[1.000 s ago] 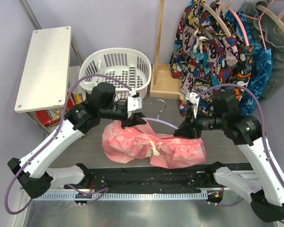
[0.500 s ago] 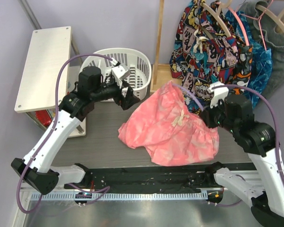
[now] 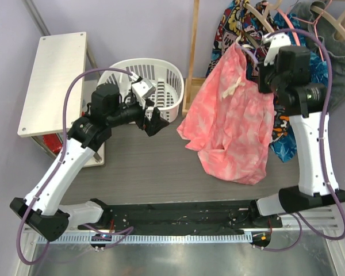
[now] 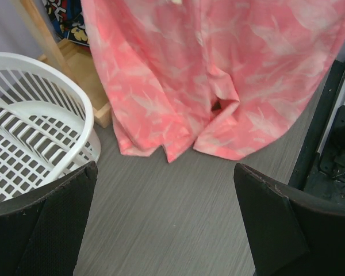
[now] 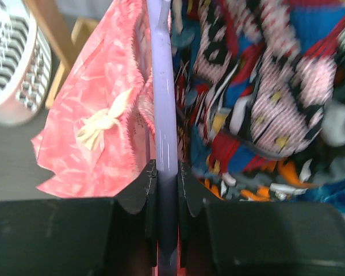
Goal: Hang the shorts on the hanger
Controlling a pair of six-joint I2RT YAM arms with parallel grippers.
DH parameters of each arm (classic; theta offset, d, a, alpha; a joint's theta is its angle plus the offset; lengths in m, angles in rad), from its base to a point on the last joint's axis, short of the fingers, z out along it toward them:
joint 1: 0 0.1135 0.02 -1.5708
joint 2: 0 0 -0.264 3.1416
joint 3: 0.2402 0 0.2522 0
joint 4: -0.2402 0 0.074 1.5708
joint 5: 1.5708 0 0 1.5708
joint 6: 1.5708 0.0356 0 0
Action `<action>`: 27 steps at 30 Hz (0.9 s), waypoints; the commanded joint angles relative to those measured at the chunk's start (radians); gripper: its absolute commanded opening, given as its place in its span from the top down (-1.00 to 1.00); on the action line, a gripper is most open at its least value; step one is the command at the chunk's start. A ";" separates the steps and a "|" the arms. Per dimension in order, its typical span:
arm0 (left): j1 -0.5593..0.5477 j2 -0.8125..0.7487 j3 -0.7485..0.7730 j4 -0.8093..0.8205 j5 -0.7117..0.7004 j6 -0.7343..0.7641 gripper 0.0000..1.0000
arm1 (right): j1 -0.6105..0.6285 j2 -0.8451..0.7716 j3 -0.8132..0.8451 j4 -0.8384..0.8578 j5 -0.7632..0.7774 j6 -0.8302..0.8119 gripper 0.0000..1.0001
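Note:
The coral-pink shorts [image 3: 233,115] hang in the air from the lavender hanger [image 5: 162,109], raised high at the back right, next to the clothes rack. My right gripper [image 3: 259,60] is shut on the hanger's bar; its jaws clamp it on both sides [image 5: 167,184]. The white drawstring [image 5: 103,123] shows on the waist. The shorts also fill the top of the left wrist view [image 4: 218,75], their hems just above the table. My left gripper [image 3: 152,118] is open and empty, by the white basket, left of the shorts.
A white laundry basket [image 3: 123,77] stands at the back left. Comic-print and blue garments [image 3: 299,75] hang on wooden hangers behind the shorts. A wooden rack base [image 3: 196,100] sits behind the shorts. A white shelf board [image 3: 52,80] is at far left.
My right gripper has lifted the hanger with the shorts from the table up and back towards the rack. My left gripper let go, drew back left towards the basket and stands open.

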 commanded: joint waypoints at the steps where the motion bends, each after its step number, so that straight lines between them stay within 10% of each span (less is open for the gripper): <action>1: 0.007 -0.043 -0.008 0.038 -0.007 -0.009 -1.00 | -0.074 0.103 0.239 0.135 -0.162 -0.020 0.98; 7: 0.010 -0.055 -0.047 0.051 -0.003 -0.004 -0.99 | -0.088 0.099 0.173 0.439 -0.270 -0.099 0.99; 27: 0.017 -0.104 -0.111 0.039 -0.007 0.017 -1.00 | -0.087 0.442 0.507 0.560 -0.189 -0.096 0.98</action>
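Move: My right hand already holds one end of the purple hanger with the pink shorts on it. The rack's rail lies roughly 30 cm ahead of that hand, 5 cm to its left and 16 cm above. The patterned shorts hang about 22 cm ahead, 4 cm to the right and 8 cm below; the white basket is some 8 cm ahead, 48 cm left and 28 cm below. From my empty left hand the rail is around 43 cm ahead, 38 cm right and 20 cm up. Keeping the hanger's near end pinched, I carry it with my right hand forward about 15 cm towards the rail, drifting slightly left. I climb some 10 cm over the first two thirds and then ease down a little, while my wrist tips the fingers up about 20 degrees and turns them slightly counter-clockwise, bringing the hanger in beside the patterned shorts. ##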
